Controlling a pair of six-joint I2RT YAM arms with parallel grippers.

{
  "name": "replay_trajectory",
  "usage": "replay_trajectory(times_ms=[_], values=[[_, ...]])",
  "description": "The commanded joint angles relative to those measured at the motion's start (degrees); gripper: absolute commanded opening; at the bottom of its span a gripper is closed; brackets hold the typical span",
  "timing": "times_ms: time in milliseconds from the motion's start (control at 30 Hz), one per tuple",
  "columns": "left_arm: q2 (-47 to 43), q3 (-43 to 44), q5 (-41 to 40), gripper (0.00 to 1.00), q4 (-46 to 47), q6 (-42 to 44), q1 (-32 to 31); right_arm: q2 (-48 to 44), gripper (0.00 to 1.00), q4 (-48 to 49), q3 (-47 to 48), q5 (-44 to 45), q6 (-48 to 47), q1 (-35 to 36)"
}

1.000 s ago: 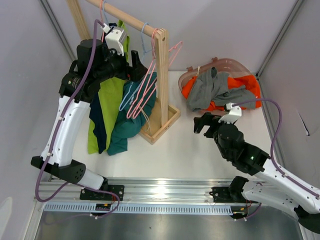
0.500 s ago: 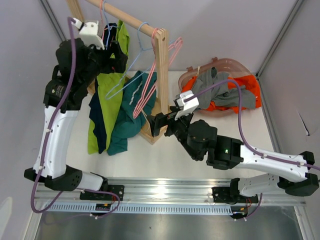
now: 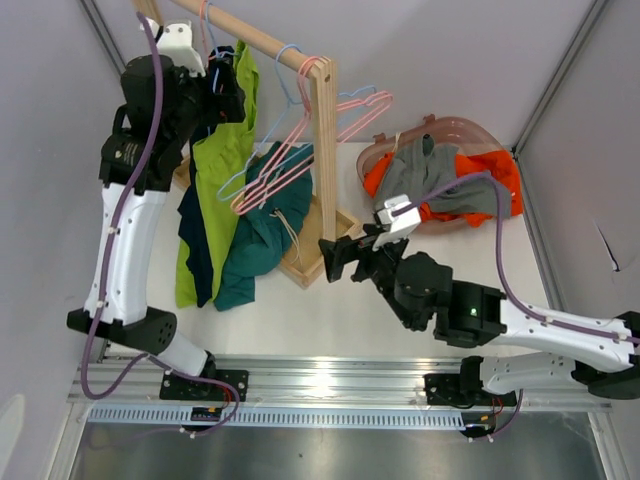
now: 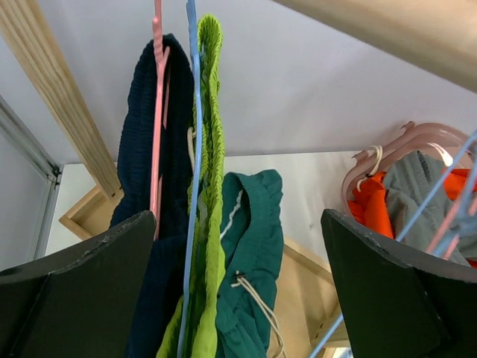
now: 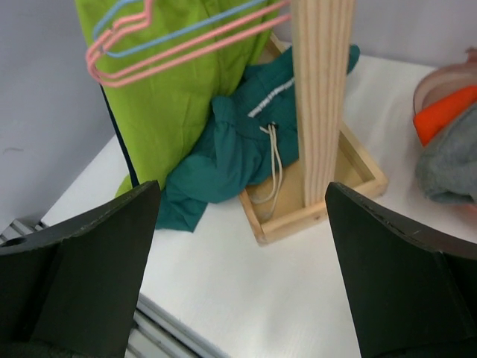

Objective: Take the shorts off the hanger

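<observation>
Lime green shorts (image 3: 225, 170) hang from a blue hanger (image 4: 195, 149) on the wooden rail (image 3: 265, 42). Beside them, dark navy shorts (image 4: 141, 149) hang on a pink hanger (image 4: 156, 112). Teal shorts (image 3: 262, 240) lie slumped against the rack's base, off any hanger. My left gripper (image 3: 224, 86) is open, high by the rail, facing the tops of the navy and green shorts (image 4: 210, 112) and holding nothing. My right gripper (image 3: 336, 258) is open, well above the table just right of the rack post (image 5: 320, 97), with the teal shorts (image 5: 238, 149) ahead of it.
Empty pink and blue hangers (image 3: 300, 150) dangle from the rail's right end. A pink basket (image 3: 470, 132) at the back right holds orange shorts (image 3: 497, 170) and grey shorts (image 3: 430, 175). The rack's wooden base frame (image 5: 313, 212) sits on the white table.
My right arm swung from the basket left to the rack base. My left gripper rose only a little, already up by the rail. The empty hangers swung outward.
</observation>
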Motion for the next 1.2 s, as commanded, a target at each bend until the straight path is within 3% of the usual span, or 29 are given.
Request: replay_trajectory(times_ms=[0, 267, 467, 500, 567, 600, 667, 700, 800, 1033, 1167], values=[[3.36, 3.88, -0.78, 0.99, -0.21, -1.17, 1.27, -5.30, 0.99, -0.39, -2.30, 3.40, 3.21, 0.17], [9.17, 8.27, 0.88, 0.98, -1.27, -3.19, 3.11, -8.81, 0.99, -3.64, -5.02, 5.87, 5.32, 0.17], [11.01, 7.66, 3.44, 0.85, -0.39, -4.25, 4.08, -10.57, 0.99, -4.17, -6.52, 7.01, 5.67, -0.01], [11.37, 7.66, 3.62, 0.73, -0.39, -4.33, 4.08, -10.75, 1.00, -4.26, -6.69, 7.01, 5.67, -0.01], [12.42, 7.92, 3.44, 0.65, -0.30, -4.51, 4.17, -11.54, 0.99, -4.34, -7.13, 7.27, 5.76, -0.18], [12.69, 7.92, 3.27, 0.53, -0.12, -4.77, 4.17, -11.63, 0.99, -4.34, -7.40, 7.19, 5.94, -0.19], [13.12, 8.45, 3.62, 0.42, 0.23, -4.95, 4.08, -12.07, 0.99, -4.61, -7.84, 7.36, 6.29, -0.36], [13.56, 8.62, 3.71, 0.26, 0.40, -5.12, 4.17, -12.16, 0.99, -5.13, -7.93, 7.45, 6.64, -0.36], [14.44, 10.46, 3.18, 0.00, 0.06, -5.13, 4.08, -13.04, 0.99, -5.75, -8.89, 7.80, 7.43, -0.45], [13.83, 20.72, 2.48, 0.00, -0.65, -4.60, 4.17, -14.44, 0.99, -6.63, -9.95, 7.80, 8.40, -0.45], [8.84, 21.20, 1.42, 0.00, -0.21, -4.16, 4.17, -12.60, 1.00, -6.10, -8.55, 7.10, 7.44, -0.27]])
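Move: The blue hanger inside the lime shorts is about 8 cm ahead of my open left fingers, a centimetre left and some 6 cm lower; the shorts' middle is about 12 cm below that grip spot. The navy shorts hang just 3 cm left of the hanger, and the empty pink and blue hangers are about 14 cm to the left hand's right, level ahead. From my right hand the blue hanger is roughly 27 cm ahead, 21 cm left and a little higher. I reach my left hand forward about 8 cm and down some 6, fingers tipping slightly down, to the blue hanger between the navy shorts and the empty hangers. My fingers shut on it and I lift it about 4 cm, easing back a little. Meanwhile my right hand, open and empty, draws about 7 cm right and slightly down, away from the rack. ##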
